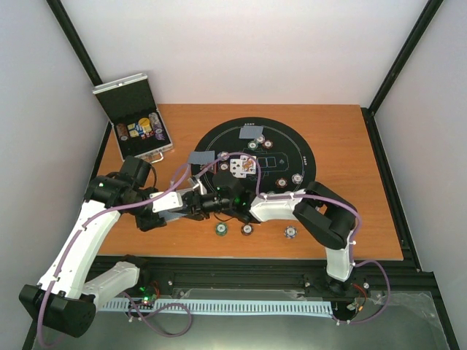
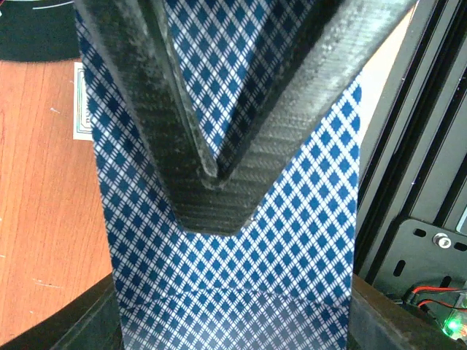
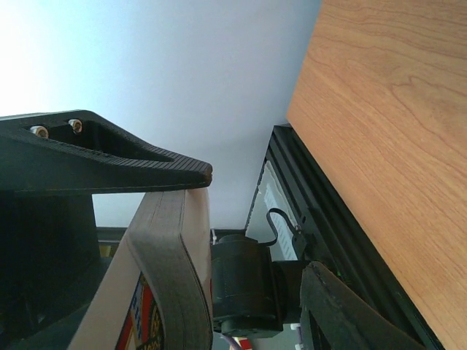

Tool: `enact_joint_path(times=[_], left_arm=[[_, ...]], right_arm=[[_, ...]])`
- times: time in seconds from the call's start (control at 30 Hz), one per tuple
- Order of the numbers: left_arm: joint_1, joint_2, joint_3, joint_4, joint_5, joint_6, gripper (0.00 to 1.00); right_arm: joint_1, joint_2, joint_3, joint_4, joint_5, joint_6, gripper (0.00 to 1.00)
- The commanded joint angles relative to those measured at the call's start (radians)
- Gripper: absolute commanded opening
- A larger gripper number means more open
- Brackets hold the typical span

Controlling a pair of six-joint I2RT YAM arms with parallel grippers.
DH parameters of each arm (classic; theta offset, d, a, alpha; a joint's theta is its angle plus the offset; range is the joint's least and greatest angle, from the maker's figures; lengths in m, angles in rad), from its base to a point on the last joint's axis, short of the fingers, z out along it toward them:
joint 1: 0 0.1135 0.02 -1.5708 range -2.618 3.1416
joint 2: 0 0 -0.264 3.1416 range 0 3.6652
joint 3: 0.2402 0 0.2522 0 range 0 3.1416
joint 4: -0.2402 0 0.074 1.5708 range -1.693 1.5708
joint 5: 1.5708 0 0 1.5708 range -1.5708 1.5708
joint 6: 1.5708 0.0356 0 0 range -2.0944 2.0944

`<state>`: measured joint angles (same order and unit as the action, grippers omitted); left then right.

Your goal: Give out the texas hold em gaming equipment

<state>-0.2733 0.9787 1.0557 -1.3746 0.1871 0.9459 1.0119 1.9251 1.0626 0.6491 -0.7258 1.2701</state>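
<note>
My left gripper (image 1: 161, 214) is shut on the deck of playing cards (image 2: 233, 277), whose blue-and-white diamond back fills the left wrist view under a finger of my right gripper. My right gripper (image 1: 232, 200) meets it from the right. In the right wrist view the deck (image 3: 179, 240) is seen edge-on. It lies against the upper finger (image 3: 146, 164) and a wide gap separates it from the lower finger (image 3: 343, 306), so the jaws are open. Chips (image 1: 282, 182), two face-down cards (image 1: 250, 132) and face-up cards (image 1: 239, 168) lie on the round black mat (image 1: 306, 149).
Three chips (image 1: 247, 229) lie on the wood table (image 1: 350, 219) in front of the mat. An open silver case (image 1: 135, 124) with more chips stands at the back left corner. The black frame rail (image 1: 241, 266) runs along the near table edge.
</note>
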Motion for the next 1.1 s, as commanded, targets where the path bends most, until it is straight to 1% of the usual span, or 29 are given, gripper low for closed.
enact_joint_path(times=[0.0,0.07,0.1,0.13,0.2,0.33,0.6,0.73,0.87,0.97,1.07], left_arm=[[0.000,-0.018,0.035,-0.018,0.018,0.003,0.01],[0.000,-0.018,0.032,-0.017,0.018,0.002,0.01],[0.000,-0.019,0.031,-0.016,0.016,0.003,0.01],[0.000,-0.019,0.028,-0.014,0.015,0.004,0.01],[0.000,-0.019,0.026,-0.015,0.013,0.005,0.01],[0.000,-0.023,0.026,-0.017,0.012,0.010,0.01],[0.000,-0.026,0.022,-0.018,0.008,0.010,0.01],[0.000,-0.029,0.016,-0.014,0.005,0.011,0.01],[0.000,-0.025,0.019,-0.015,0.012,0.011,0.01],[0.000,-0.024,0.020,-0.014,0.011,0.009,0.01],[0.000,-0.028,0.017,-0.015,0.005,0.011,0.01]], right_arm=[[-0.016,-0.039,-0.008,-0.094,0.011,-0.036,0.50],[-0.016,-0.055,-0.002,-0.103,0.009,-0.036,0.47],[-0.017,-0.066,0.000,-0.114,0.011,-0.041,0.43],[-0.016,-0.081,0.003,-0.132,0.014,-0.049,0.36],[-0.017,-0.104,-0.001,-0.158,0.023,-0.065,0.26],[-0.024,-0.132,-0.010,-0.207,0.028,-0.090,0.15],[-0.054,-0.168,-0.004,-0.304,0.005,-0.146,0.14],[-0.061,-0.186,-0.004,-0.337,-0.002,-0.166,0.19],[-0.061,-0.186,-0.010,-0.327,-0.004,-0.154,0.20],[-0.061,-0.186,-0.014,-0.317,-0.005,-0.146,0.16],[-0.066,-0.189,-0.004,-0.352,-0.010,-0.165,0.08]])
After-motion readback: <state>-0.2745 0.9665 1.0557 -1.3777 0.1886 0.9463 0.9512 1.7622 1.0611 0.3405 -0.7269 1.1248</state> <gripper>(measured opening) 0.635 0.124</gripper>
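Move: The top card of the blue-backed deck already juts out to the right, its middle about 1 cm to the right of the right hand and 1 cm below it; the deck itself, held by the left hand, is some 3 cm to the right hand's left. On the table roughly 15 cm below, the green chip stack is about 11 cm right and 8 cm back, and a face-down card on the mat's edge 16 cm ahead and 4 cm right. From the left hand, the top card's middle is about 5 cm right. The top card, with a right finger already over its back, is drawn off the deck: the right fingers close from half open to nearly shut on it while the hand rises about 2 cm, then carries on rightward, some 3.5 cm in all, edging slightly forward at the end. The left hand keeps its grip on the deck, giving about half a centimetre rightward midway and coming back. ##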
